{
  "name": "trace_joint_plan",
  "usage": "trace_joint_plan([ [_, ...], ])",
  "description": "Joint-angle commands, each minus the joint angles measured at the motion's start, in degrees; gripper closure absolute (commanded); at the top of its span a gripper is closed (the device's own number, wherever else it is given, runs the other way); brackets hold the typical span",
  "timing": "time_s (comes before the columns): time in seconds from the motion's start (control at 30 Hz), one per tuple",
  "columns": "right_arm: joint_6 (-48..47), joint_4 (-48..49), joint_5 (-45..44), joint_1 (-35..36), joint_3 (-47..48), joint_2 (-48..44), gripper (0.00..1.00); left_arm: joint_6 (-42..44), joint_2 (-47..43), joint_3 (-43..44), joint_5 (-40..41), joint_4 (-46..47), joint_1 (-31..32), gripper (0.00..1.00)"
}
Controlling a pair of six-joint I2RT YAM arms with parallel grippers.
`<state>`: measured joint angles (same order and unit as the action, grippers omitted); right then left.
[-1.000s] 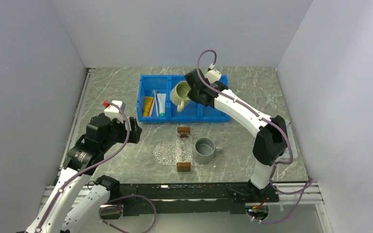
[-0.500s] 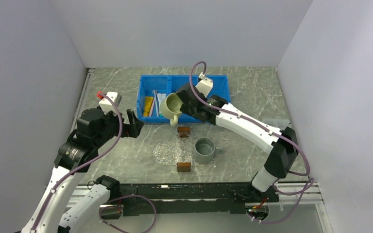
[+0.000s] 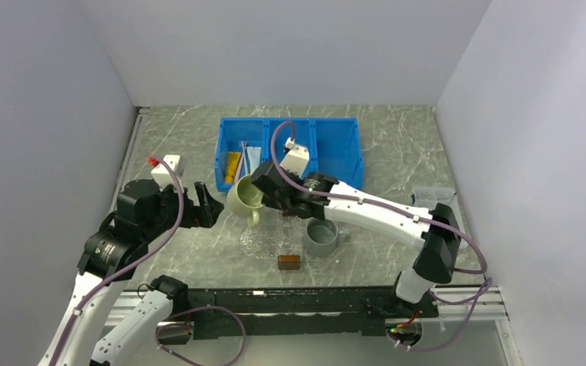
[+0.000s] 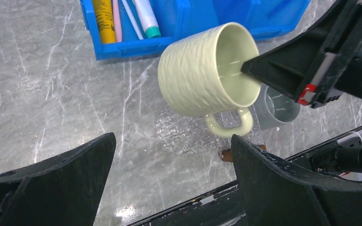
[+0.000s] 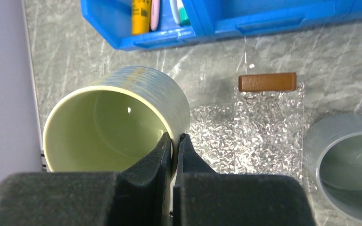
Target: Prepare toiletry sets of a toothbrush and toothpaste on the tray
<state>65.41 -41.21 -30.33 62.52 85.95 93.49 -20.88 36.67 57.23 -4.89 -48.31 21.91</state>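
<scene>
A pinkish toothbrush (image 4: 117,19) and a pale toothbrush (image 4: 131,18) lie in the left compartment of the blue bin (image 3: 336,152). Beside them lie a yellow toothpaste tube (image 4: 104,19) and a white toothpaste tube with a teal cap (image 4: 147,16). The clear glittery tray (image 3: 263,242) lies on the table in front of the bin. My right gripper (image 5: 174,139) is shut on the rim of a pale green mug (image 3: 244,197). It holds the mug tilted in the air over the tray's left end. My left gripper (image 4: 172,139) stands open and empty just left of the mug.
A grey cup (image 3: 322,235) stands on the tray's right end. One brown block (image 3: 289,261) lies at the tray's near edge and another (image 5: 267,81) at its far edge. A small clear box (image 3: 435,197) sits at the right.
My right arm has carried the mug away from the bin, towards me and to the left, over the tray's left end. My left gripper has stayed open and shifted slightly.
</scene>
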Motion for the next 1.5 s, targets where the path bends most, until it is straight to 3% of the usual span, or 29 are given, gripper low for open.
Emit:
trace_joint_plan([
  [0.0, 4.7, 1.2, -4.2, 2.2, 2.4, 0.9, 1.00, -2.0, -2.9, -0.4, 0.1, -2.6, -0.2, 0.01],
  [0.23, 7.4, -1.1, -5.5, 5.9, 3.4, 4.3, 1.00, -4.8, -4.9, -4.9, -3.6, -1.3, -0.2, 0.01],
  [0.5, 9.6, -3.3, -7.9, 9.2, 4.6, 7.1, 1.00, -5.5, -0.7, -6.7, -5.8, -2.0, -0.2, 0.01],
  [1.47, 11.2, -4.4, -6.3, 9.4, 1.0, 11.7, 1.00, -12.1, 5.5, -18.1, -8.9, 5.2, -0.2, 0.04],
])
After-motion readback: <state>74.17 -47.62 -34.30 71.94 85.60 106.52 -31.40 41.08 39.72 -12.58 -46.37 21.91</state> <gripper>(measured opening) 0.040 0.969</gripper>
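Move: The green mug is already pinched by its rim in the right hand; the bare table left of the clear rack lies about 7 cm back, 6 cm left and 20 cm below that hand. The rack is 6 cm back and 5 cm right, the grey mug 6 cm back and 13 cm right, the blue tray some 16 cm ahead and 5 cm right. From the left hand the green mug is 5 cm ahead, 8 cm right and 9 cm lower. Still pinching the green mug's rim, the right hand lowers it some 10 cm while drawing back about 5 cm and slightly left, away from the blue tray towards the bare table beside the clear rack, rolling its left side down a little and pausing at mid-height before sinking straight down again. The left hand, fingers staying wide open, comes down about 12 cm beside the green mug, easing back and a bit right, and tips its fingers some 25 degrees downward without a visible touch. ##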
